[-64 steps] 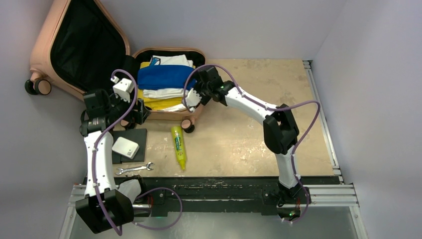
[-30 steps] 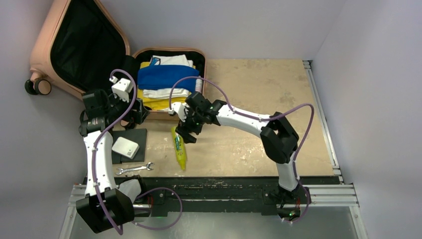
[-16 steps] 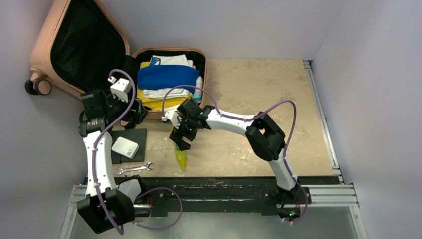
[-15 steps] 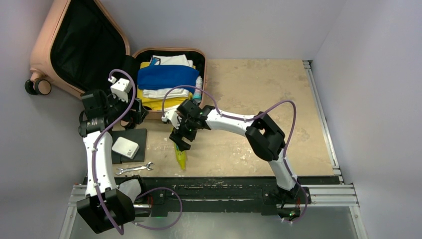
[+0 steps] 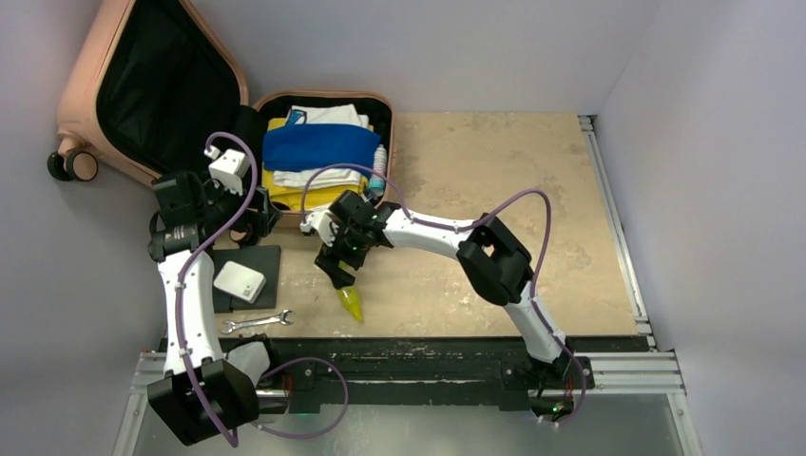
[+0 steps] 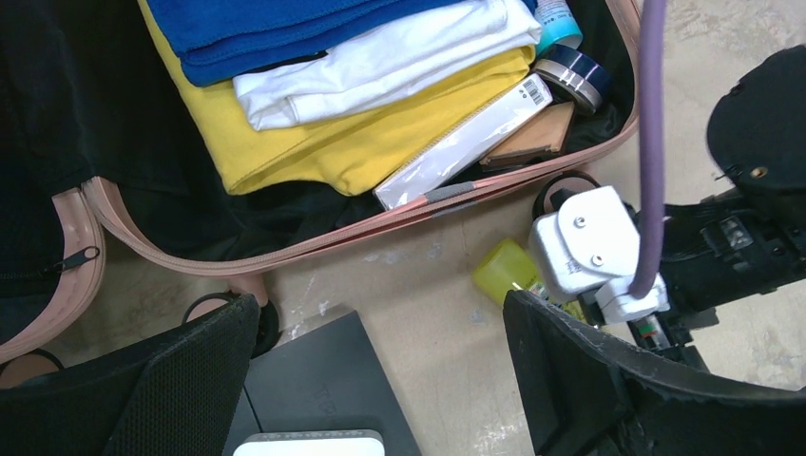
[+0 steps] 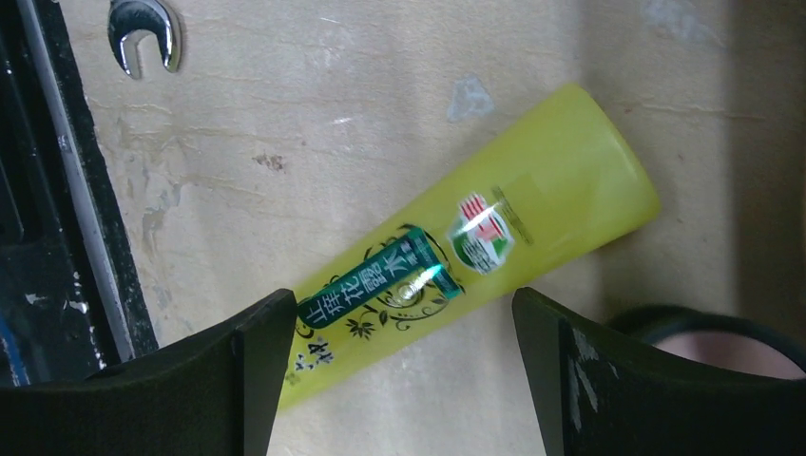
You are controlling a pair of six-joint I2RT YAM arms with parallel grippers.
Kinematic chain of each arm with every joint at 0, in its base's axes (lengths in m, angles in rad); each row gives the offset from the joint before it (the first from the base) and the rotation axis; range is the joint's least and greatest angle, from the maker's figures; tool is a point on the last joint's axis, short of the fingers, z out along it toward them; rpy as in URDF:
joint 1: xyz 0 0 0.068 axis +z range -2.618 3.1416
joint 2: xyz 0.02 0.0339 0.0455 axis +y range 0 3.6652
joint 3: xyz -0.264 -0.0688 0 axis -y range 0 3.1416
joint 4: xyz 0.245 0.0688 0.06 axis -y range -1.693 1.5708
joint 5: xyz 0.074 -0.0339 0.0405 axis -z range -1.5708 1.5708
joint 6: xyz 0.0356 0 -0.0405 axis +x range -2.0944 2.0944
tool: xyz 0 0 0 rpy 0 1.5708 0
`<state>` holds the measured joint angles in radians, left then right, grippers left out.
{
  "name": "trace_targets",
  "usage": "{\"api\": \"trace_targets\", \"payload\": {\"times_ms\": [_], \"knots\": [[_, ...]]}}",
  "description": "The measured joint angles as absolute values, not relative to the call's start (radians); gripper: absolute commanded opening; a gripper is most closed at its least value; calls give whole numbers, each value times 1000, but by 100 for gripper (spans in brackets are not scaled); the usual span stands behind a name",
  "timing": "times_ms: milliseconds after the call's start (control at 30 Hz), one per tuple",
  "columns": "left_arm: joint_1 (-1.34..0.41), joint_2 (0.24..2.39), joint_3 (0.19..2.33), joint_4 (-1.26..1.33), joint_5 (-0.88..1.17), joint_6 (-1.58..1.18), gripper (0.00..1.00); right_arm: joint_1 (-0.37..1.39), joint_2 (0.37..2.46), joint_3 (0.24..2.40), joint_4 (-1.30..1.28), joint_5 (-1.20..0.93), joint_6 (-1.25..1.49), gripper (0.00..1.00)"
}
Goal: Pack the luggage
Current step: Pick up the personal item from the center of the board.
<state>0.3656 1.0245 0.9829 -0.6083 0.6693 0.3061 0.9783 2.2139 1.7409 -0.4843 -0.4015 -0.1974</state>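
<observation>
The luggage (image 5: 81, 104), a salmon-pink suitcase, lies open at the back left, its lid raised. Its base (image 6: 314, 242) holds folded blue, white and yellow clothes (image 5: 318, 152) and small items. A yellow-green bottle (image 7: 475, 247) lies on the table in front of the luggage, its tip (image 5: 350, 304) showing past my right gripper (image 5: 337, 271). The right gripper (image 7: 399, 299) hangs open just over the bottle, one finger on each side. My left gripper (image 6: 380, 313) is wide open and empty, hovering over the table by the luggage's near left corner (image 5: 252, 223).
A flat black pad (image 5: 261, 261) with a white box (image 5: 239, 282) lies near the left arm. A silver wrench (image 5: 257, 323) rests by the black front rail (image 5: 428, 366). A luggage wheel (image 7: 703, 337) sits close to the right gripper. Walls close in on the left, back and right.
My right arm has swung from over the luggage's right edge down and left onto the bottle, staying open. The left arm has barely moved.
</observation>
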Motion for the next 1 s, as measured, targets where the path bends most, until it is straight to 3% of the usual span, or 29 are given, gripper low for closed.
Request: {"api": "trace_targets", "payload": {"times_ms": [567, 667, 933, 1000], "knots": [[373, 1030, 983, -608, 670, 306, 99, 1089, 2249, 1747, -460, -314, -275, 77], [373, 1031, 983, -608, 670, 306, 99, 1100, 2247, 1739, -447, -281, -298, 69], [373, 1032, 983, -608, 670, 306, 99, 1103, 2241, 1721, -421, -226, -353, 26], [373, 1032, 983, -608, 670, 306, 99, 1103, 2237, 1716, -416, -218, -362, 23]]}}
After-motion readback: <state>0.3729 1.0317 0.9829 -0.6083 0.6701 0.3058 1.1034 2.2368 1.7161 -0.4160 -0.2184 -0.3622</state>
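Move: The yellow-green bottle, the personal item, lies almost under the open right hand, its middle about 3 cm back, 1 cm to the right and 3 cm lower, with its cap pointing mostly back. From that hand, the suitcase wheel stands some 7 cm ahead and 4 cm right, the wrench 11 cm back and 17 cm left, and the black notebook 19 cm left and 1 cm back. From the left hand the bottle is about 8 cm back, 17 cm right and 20 cm below. With its fingers open astride the bottle, the right hand draws back about 3.5 cm while going some 2.5 cm left and 2 cm down, away from the suitcase wheel, bringing the bottle round crosswise between the pads. It then eases forward about 1.5 cm at nearly the same height as the wrist rolls about 15 degrees in all, and the fingers close from wide open to about a third, pinching the bottle's body from its front and back sides. ##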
